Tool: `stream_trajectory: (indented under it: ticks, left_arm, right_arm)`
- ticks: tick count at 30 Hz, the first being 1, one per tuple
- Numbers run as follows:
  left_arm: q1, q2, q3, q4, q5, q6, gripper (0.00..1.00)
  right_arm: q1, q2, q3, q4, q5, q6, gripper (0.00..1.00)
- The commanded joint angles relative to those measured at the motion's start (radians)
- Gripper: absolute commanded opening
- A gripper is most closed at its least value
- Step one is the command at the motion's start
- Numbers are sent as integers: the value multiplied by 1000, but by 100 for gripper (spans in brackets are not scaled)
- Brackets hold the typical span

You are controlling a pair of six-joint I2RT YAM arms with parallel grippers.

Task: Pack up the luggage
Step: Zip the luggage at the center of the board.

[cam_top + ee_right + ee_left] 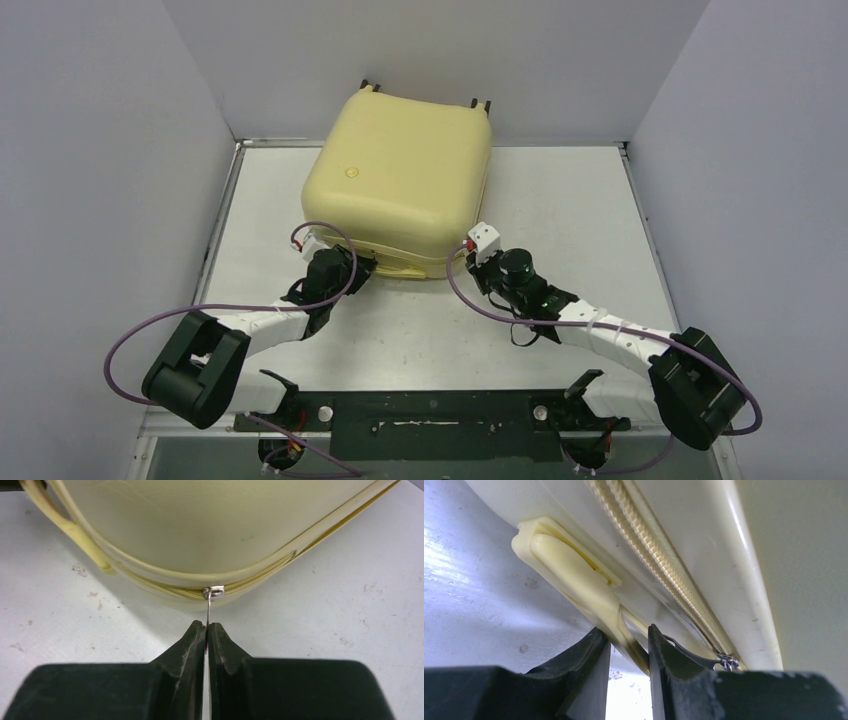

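The luggage point(400, 175), a pale yellow hard-shell suitcase, lies closed and flat at the back middle of the table. My left gripper point(366, 266) is at its near left edge. In the left wrist view this gripper point(626, 632) is shut on the suitcase's pale yellow carry handle point(569, 570), which runs between the two fingers. A metal zipper pull point(696, 656) lies just right of them, below the zipper teeth point(659, 560). My right gripper point(471, 262) is at the near right corner. There it point(207, 625) is shut on a thin metal zipper pull point(208, 611) hanging from its slider point(214, 592).
The white table point(560, 200) is boxed in by grey walls on the left, back and right. Two small wheels point(372, 88) stick out at the suitcase's far edge. A black mounting plate point(430, 420) carries both arm bases at the near edge.
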Motion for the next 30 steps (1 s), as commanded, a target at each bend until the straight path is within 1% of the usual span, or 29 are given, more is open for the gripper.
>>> stream_trajectory:
  ticks: [1, 6, 10, 12, 16, 20, 22, 25, 30]
  left_arm:
    - [20, 46, -32, -67, -51, 119, 0]
    - [18, 54, -28, -61, -42, 111, 0]
    - [13, 54, -28, -54, -39, 105, 0]
    - [7, 54, -32, -43, -38, 100, 0]
    - [-10, 59, -35, -27, -36, 94, 0]
    - [-30, 59, -45, -12, -39, 84, 0]
    - [-37, 56, -54, -2, -42, 81, 0]
    - [-45, 57, -67, 16, -43, 76, 0]
    - [-58, 57, -92, 40, -41, 64, 0]
  right_arm:
    - [80, -75, 12, 20, -61, 23, 0]
    - [100, -63, 4, 16, -54, 39, 0]
    - [127, -31, 1, 64, -74, 71, 0]
    - [162, -7, -3, 111, -76, 114, 0]
    - [281, 79, 23, 178, -32, 136, 0]
    - [349, 173, 50, 280, 2, 177, 0]
    - [389, 218, 76, 315, 22, 182, 0]
    - [438, 304, 158, 330, 51, 169, 0]
    - [464, 460, 294, 331, 94, 162, 0]
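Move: At the luggage's front right corner, the shut right fingers hold a pull whose zip slider sits about 2 cm ahead and 2 cm left of them. The second slider, beside the left gripper, is some 17 cm left of the right hand, 2 cm farther out and 2 cm lower; the handle's middle is about 15 cm left, level front to back, 4 cm lower. From the left hand, holding the handle, that second slider lies 2 cm right, 3 cm ahead, 2 cm above. Drawing the zip pull on around the corner, the right hand first eases back some 4 cm while starting left, then sweeps faster leftward along the luggage's front seam towards the second slider and the left gripper, about 14 cm left in all. Its fingers stay shut on the pull and the wrist turns only slightly. The left hand stays in place, still gripping the handle. ##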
